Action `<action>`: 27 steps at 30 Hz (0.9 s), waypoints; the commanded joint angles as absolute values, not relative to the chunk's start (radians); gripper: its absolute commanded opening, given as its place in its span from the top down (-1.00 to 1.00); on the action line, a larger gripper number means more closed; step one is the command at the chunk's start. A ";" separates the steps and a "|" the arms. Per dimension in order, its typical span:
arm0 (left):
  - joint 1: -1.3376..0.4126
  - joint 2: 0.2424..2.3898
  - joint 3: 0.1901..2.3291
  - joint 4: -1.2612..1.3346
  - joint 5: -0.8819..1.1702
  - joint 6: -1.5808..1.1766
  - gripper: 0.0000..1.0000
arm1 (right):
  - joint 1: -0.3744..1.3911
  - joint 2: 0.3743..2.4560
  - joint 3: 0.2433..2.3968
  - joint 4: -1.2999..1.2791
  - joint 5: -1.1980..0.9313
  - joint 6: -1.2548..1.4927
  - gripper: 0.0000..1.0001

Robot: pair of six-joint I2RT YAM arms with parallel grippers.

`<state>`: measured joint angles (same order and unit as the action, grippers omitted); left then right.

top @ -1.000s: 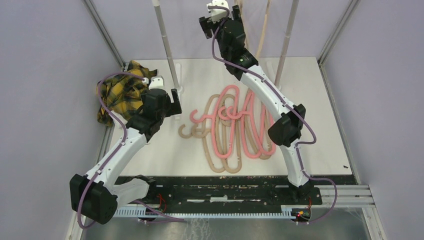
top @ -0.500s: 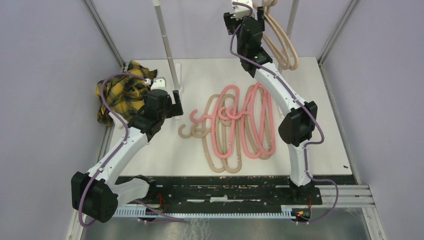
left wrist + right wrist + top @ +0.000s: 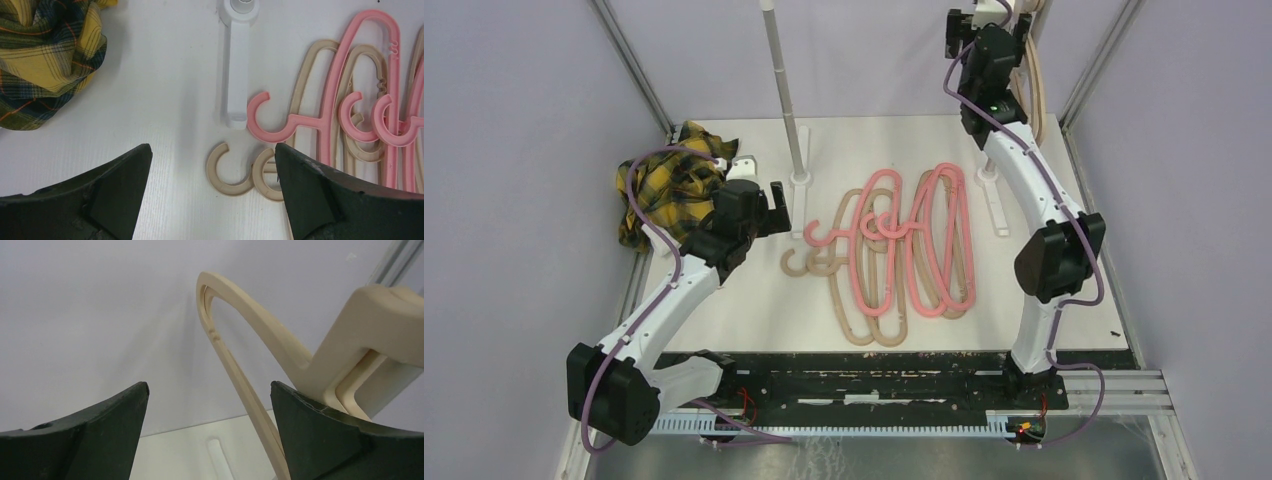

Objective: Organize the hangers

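Note:
A tangle of salmon pink and beige hangers (image 3: 894,255) lies flat mid-table. My left gripper (image 3: 776,205) hovers open just left of the pile. In the left wrist view two beige hooks (image 3: 231,172) lie between and past its fingertips (image 3: 295,160), and a pink hook (image 3: 270,120) lies beyond them. My right gripper (image 3: 996,18) is raised high at the back right, open and empty (image 3: 210,390). Beige hangers (image 3: 1034,85) hang beside it. One beige hanger (image 3: 250,330) shows close past the right finger in the right wrist view, apart from the jaws.
A yellow-black plaid cloth (image 3: 664,185) is bunched at the back left (image 3: 45,55). A rack stands at the back: a left post (image 3: 782,90) on a white foot (image 3: 237,75), and a right foot (image 3: 996,205). Purple walls enclose the table.
My right arm has swung right along the back, gripper still open. The hanging beige hangers and the rack posts now stand further right. The left arm has barely moved.

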<state>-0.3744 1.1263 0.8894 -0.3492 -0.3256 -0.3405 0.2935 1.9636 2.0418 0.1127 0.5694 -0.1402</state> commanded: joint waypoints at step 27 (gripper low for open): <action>-0.370 1.169 0.921 -0.341 -0.348 -0.319 -1.00 | 0.263 1.534 1.729 -0.316 -0.065 -0.039 -1.00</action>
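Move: The right-hand pink hanger lies about 26 cm back, 6 cm left and 43 cm below the raised right gripper, with the left pink hanger about 27 cm back and 20 cm left of the gripper at the same depth. The hung beige hangers are right beside its right finger, centred some 8 cm right and 5 cm ahead, near its height. From the left gripper, the right-hand pink hanger is about 35 cm right, level ahead, 18 cm below. Carry the open right gripper's sideways push against the hung beige hangers a last 2 to 3 cm to the right, then reverse: draw it back about 10 cm and leftwards, back towards the pink hangers. While withdrawing, turn the wrist some 30 degrees counter-clockwise and tip the fingers down, keeping them wide open and nearly at rail height. ##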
